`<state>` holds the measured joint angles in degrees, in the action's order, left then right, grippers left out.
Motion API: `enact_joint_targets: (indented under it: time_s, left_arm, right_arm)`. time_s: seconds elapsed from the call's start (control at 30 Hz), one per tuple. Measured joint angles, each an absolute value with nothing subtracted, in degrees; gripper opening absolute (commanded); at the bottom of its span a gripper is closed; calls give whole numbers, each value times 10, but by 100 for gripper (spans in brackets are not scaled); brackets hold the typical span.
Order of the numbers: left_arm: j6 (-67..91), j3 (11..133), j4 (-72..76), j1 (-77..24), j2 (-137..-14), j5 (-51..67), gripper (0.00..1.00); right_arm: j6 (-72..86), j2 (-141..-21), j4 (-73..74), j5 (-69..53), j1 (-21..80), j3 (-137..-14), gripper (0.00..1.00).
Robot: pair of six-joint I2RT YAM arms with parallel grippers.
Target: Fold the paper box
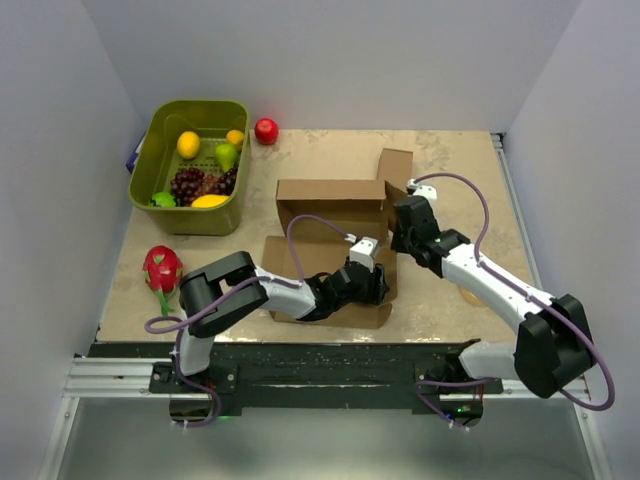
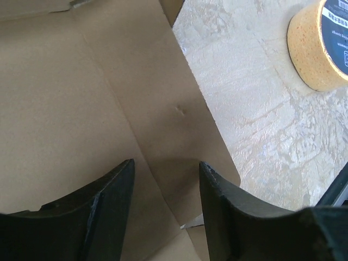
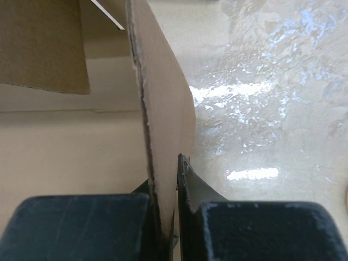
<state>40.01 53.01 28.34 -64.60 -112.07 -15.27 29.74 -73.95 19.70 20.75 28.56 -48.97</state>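
The paper box (image 1: 330,205) is brown corrugated cardboard in the middle of the table, with its back wall raised and its flaps spread. My right gripper (image 1: 402,228) is at the box's right side. In the right wrist view it (image 3: 168,160) is shut on an upright cardboard flap (image 3: 163,98), whose edge runs up between the fingers. My left gripper (image 1: 374,284) hovers over the near right part of the box. In the left wrist view it (image 2: 166,163) is open, with a flat flap (image 2: 179,125) and a crease line below the gap and nothing between the jaws.
A green basket (image 1: 190,165) of fruit stands at the back left, with a red apple (image 1: 266,130) beside it. A dragon fruit (image 1: 162,268) lies at the near left. A yellow tape roll (image 2: 321,43) sits on the table right of the box, under the right arm.
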Motion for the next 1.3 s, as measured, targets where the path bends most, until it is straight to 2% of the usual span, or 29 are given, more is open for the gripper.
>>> enact_joint_targets:
  time_s: [0.47,0.8,0.83,0.93,0.97,1.07,1.17,1.3]
  left_arm:
    - [399,540,293,-646,-1133,-158,56]
    - [391,520,339,-644,-1133,-132,56]
    - [389,518,344,-643,-1134,-130,56]
    - [388,514,353,-641,-1134,-125,56]
    - [388,514,354,-641,-1134,-124,55]
    - [390,511,357,-641,-1134,-124,54]
    - [394,505,363,-642,-1134,-125,54]
    - [400,503,365,-641,-1134,-125,54]
  right_arm:
    - [296,-733,243,182,285,-526,0]
    - [331,-762,129,119,284,-457,0]
    - [333,-767,121,115,285,-455,2]
    - [337,-773,108,99,285,-454,30]
    - [338,-773,108,94,285,-454,46]
    - [338,-764,113,93,286,-454,67]
    - [327,-733,152,116,281,-457,74]
    - [317,-674,205,136,272,-486,75]
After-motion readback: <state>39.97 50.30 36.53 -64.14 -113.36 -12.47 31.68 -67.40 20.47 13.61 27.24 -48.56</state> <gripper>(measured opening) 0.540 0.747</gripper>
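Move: The right fingers already pinch the right side flap of the paper box, whose middle lies about 3 cm ahead of them; the right end of the raised back wall is some 9 cm ahead and 3 cm to their left, and the small carton 16 cm ahead, 2 cm right and 9 cm below. The left hand is low over the front panel's right crease, just 1 cm beneath it; from there the flap is 12 cm ahead, 2 cm right and 7 cm up, the tape roll about 21 cm right and 2 cm ahead. Still pinching the side flap, the right hand lifts it slightly, then bears it about 4 cm left and 4 cm down, inward over the box, rolling some 10 degrees; its fingers then open wide, let go and rise about 5 cm, backing off 3 cm to the right. The left hand stays low on the front panel, half open astride the crease, barely shifting. ##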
